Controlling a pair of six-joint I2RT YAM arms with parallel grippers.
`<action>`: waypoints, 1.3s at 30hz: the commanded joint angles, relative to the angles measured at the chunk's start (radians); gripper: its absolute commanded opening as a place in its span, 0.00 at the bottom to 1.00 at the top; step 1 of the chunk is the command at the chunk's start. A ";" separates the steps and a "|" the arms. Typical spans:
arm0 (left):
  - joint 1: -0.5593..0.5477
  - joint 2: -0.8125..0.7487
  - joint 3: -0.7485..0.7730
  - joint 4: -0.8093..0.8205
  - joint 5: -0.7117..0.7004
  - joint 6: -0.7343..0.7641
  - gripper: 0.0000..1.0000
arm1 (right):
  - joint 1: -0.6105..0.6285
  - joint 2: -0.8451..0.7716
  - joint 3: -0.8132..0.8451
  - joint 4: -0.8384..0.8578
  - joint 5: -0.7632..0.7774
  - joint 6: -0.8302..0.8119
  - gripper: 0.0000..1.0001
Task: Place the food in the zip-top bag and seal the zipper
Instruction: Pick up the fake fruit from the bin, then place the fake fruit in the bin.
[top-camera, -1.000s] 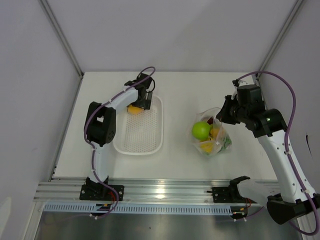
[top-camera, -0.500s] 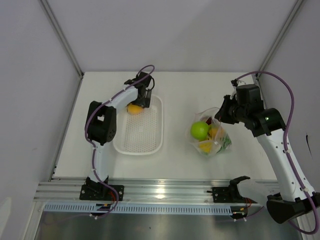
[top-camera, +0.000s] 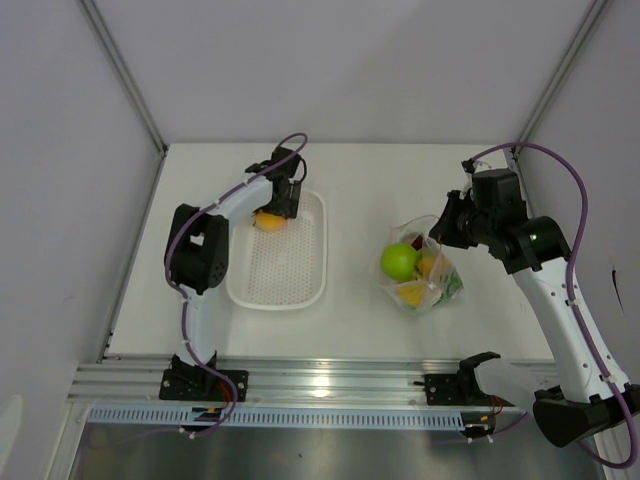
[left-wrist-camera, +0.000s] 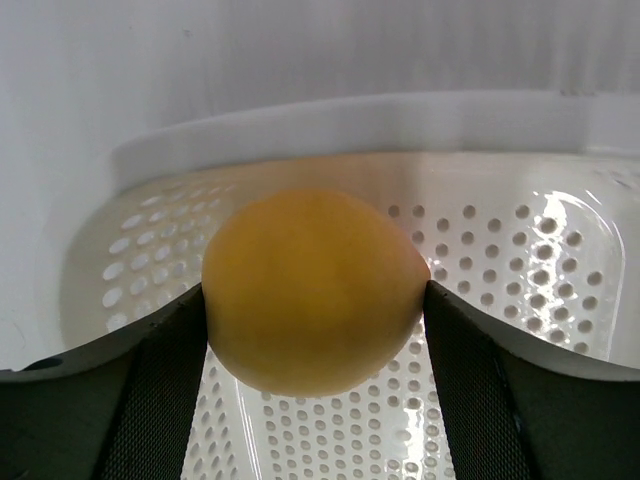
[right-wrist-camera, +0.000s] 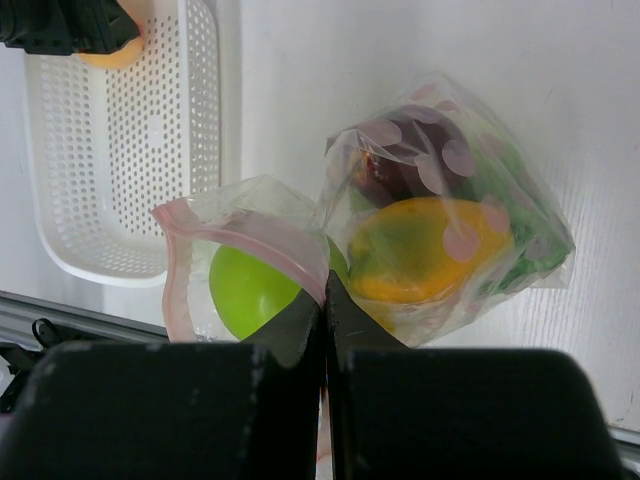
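An orange-yellow fruit (left-wrist-camera: 312, 290) lies at the far end of the white basket (left-wrist-camera: 500, 230). My left gripper (left-wrist-camera: 315, 300) straddles it, a finger pressed against each side of the fruit (top-camera: 268, 219). The clear zip-top bag (right-wrist-camera: 450, 230) rests on the table at the right, holding a lime-green fruit (right-wrist-camera: 250, 290), an orange fruit (right-wrist-camera: 410, 250), a dark red apple (right-wrist-camera: 400, 165) and green leaves. My right gripper (right-wrist-camera: 325, 285) is shut on the bag's pink zipper (right-wrist-camera: 270, 245) at the mouth, holding the mouth up and open. From above, the bag (top-camera: 425, 265) sits below my right gripper (top-camera: 440, 228).
The perforated basket (top-camera: 290, 290) stands left of centre on the table, with only the one fruit in it. Bare white table lies between basket and bag. An aluminium rail (top-camera: 330, 380) runs along the near edge, and white walls close in the sides.
The left gripper's fingers have closed in onto the orange-yellow fruit in the basket. The bag with the lime-green fruit has shifted slightly left. The right gripper keeps its grip.
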 joint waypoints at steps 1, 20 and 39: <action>0.006 -0.127 -0.047 0.020 0.087 -0.025 0.01 | -0.007 -0.015 -0.006 0.025 0.016 -0.004 0.00; -0.152 -0.904 -0.406 0.461 0.734 -0.229 0.01 | 0.054 0.026 0.194 -0.090 0.051 -0.018 0.00; -0.170 -0.886 -0.690 0.251 0.376 -0.269 0.01 | 0.136 0.011 0.121 -0.027 0.114 0.010 0.00</action>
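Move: My left hand already grips the orange fruit low inside the bin, near its far wall; the bin's middle is roughly 7 cm back and 2 cm right, a few cm below. The bag's mouth, where the fruit must go, lies about 31 cm to the right, 16 cm back and 15 cm up, with the green apple in the bag some 9 cm beneath it. From my right hand, the mouth is about 5 cm left, 4 cm ahead and 7 cm below. Keeping the fruit gripped, I sweep my left hand steeply up about 30 cm while drawing it back and right out of the bin, rolling the fingers some 60 degrees to point towards the bag; then I sink about 12 cm, easing slightly forward and left and undoing part of the roll. My right hand keeps pinching the bag's rim, bobbing up some 4 cm and mostly back. ##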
